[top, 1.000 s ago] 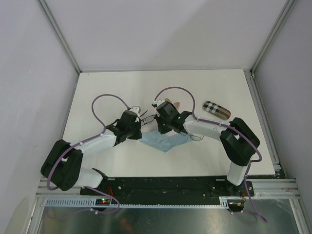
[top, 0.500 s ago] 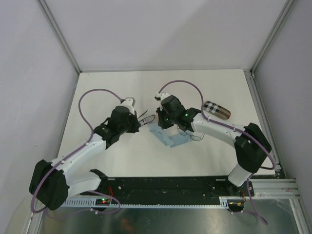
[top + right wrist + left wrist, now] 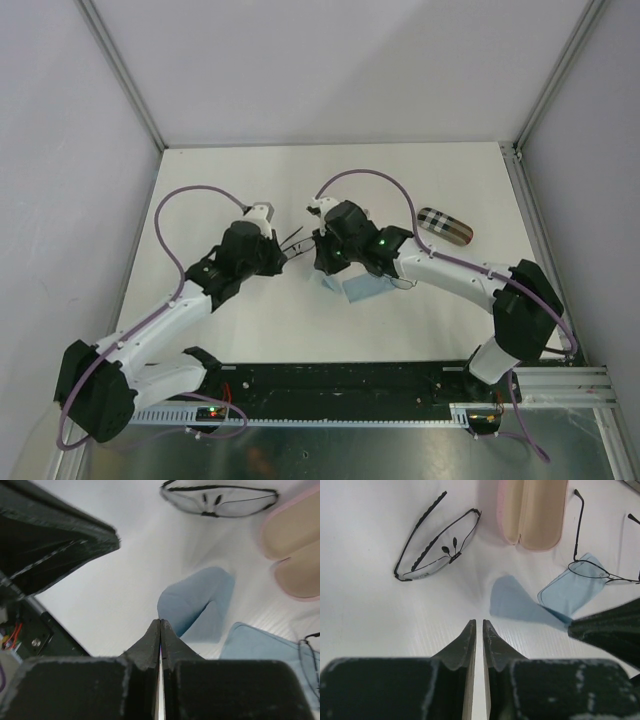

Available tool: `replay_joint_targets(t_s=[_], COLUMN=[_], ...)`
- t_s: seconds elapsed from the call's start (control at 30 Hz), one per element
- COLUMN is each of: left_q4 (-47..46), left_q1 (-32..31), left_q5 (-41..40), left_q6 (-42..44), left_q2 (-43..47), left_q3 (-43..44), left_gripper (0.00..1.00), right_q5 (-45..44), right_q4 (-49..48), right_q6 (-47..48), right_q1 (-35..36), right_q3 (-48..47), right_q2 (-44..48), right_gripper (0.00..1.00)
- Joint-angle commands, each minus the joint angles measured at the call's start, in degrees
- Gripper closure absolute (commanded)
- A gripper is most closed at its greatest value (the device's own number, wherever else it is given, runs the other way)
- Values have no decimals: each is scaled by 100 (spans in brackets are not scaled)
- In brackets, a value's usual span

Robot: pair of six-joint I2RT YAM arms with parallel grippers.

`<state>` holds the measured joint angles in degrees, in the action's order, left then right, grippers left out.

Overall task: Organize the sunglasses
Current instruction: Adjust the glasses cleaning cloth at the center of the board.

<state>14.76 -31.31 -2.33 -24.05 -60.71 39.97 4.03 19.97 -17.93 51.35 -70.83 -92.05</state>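
Observation:
The black-rimmed sunglasses (image 3: 440, 545) lie unfolded on the white table, ahead and left of my left gripper (image 3: 479, 622). That gripper's jaws stand a narrow gap apart with nothing between them. The wire sunglasses (image 3: 600, 565) lie to the right, partly on the light blue cloth (image 3: 530, 605). My right gripper (image 3: 160, 621) is shut on a corner of a second light blue cloth (image 3: 195, 602), which trails from its tips down to the table. In the top view the two grippers (image 3: 290, 255) (image 3: 322, 262) nearly meet at mid table, with the black-rimmed pair (image 3: 298, 238) just behind them.
An open pink case (image 3: 532, 512) with a beige lining lies behind the cloth, between the two pairs. The checkered oblong case (image 3: 443, 224) sits at the back right. Metal frame rails (image 3: 535, 240) border the table.
The left gripper has parted slightly and let go of the cloth. The cloth, spread between the grippers a second ago, now hangs bunched from the right gripper alone. The left arm has risen.

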Motion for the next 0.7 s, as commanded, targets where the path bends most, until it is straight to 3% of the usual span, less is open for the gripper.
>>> replay_joint_targets(t_s=[0.0, 0.3, 0.67], left_q4=[27, 246, -12], left_q1=[29, 22, 27], left_q5=[-34, 131, -81], left_q6=[-83, -371, -503], left_q2=[436, 811, 501], left_q3=[-117, -413, -765], left_gripper=[85, 79, 64], right_q5=[555, 694, 1143], right_q4=[96, 382, -488], right_q6=[49, 28, -286], right_q1=[228, 381, -684], right_q3=[-195, -195, -208], right_q2=[467, 844, -583], right_gripper=[100, 100, 100])
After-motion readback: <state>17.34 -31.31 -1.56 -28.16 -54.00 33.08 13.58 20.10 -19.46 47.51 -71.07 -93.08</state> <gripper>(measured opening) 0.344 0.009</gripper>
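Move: The cleaning cloth hangs from my right fingers, its middle some 7 cm below that hand and about 1 cm back and left of it. The open case lies roughly 14 cm ahead and 6 cm right of this hand, the flat blue cloth 11 cm to its right and 1 cm ahead, both about 14 cm below. From my empty left hand the cleaning cloth is about 9 cm right, 1 cm back and 6 cm lower; the black glasses lie 10 cm ahead, 3 cm right and 13 cm down. I shake the cleaning cloth out with my right hand, still pinching it: a quick swing back and up, about 5 cm each way, then forward and down again to almost where I began. Meanwhile I draw my left hand back about 3 cm, rising slightly before it sinks some 3 cm, and open its empty fingers further. ##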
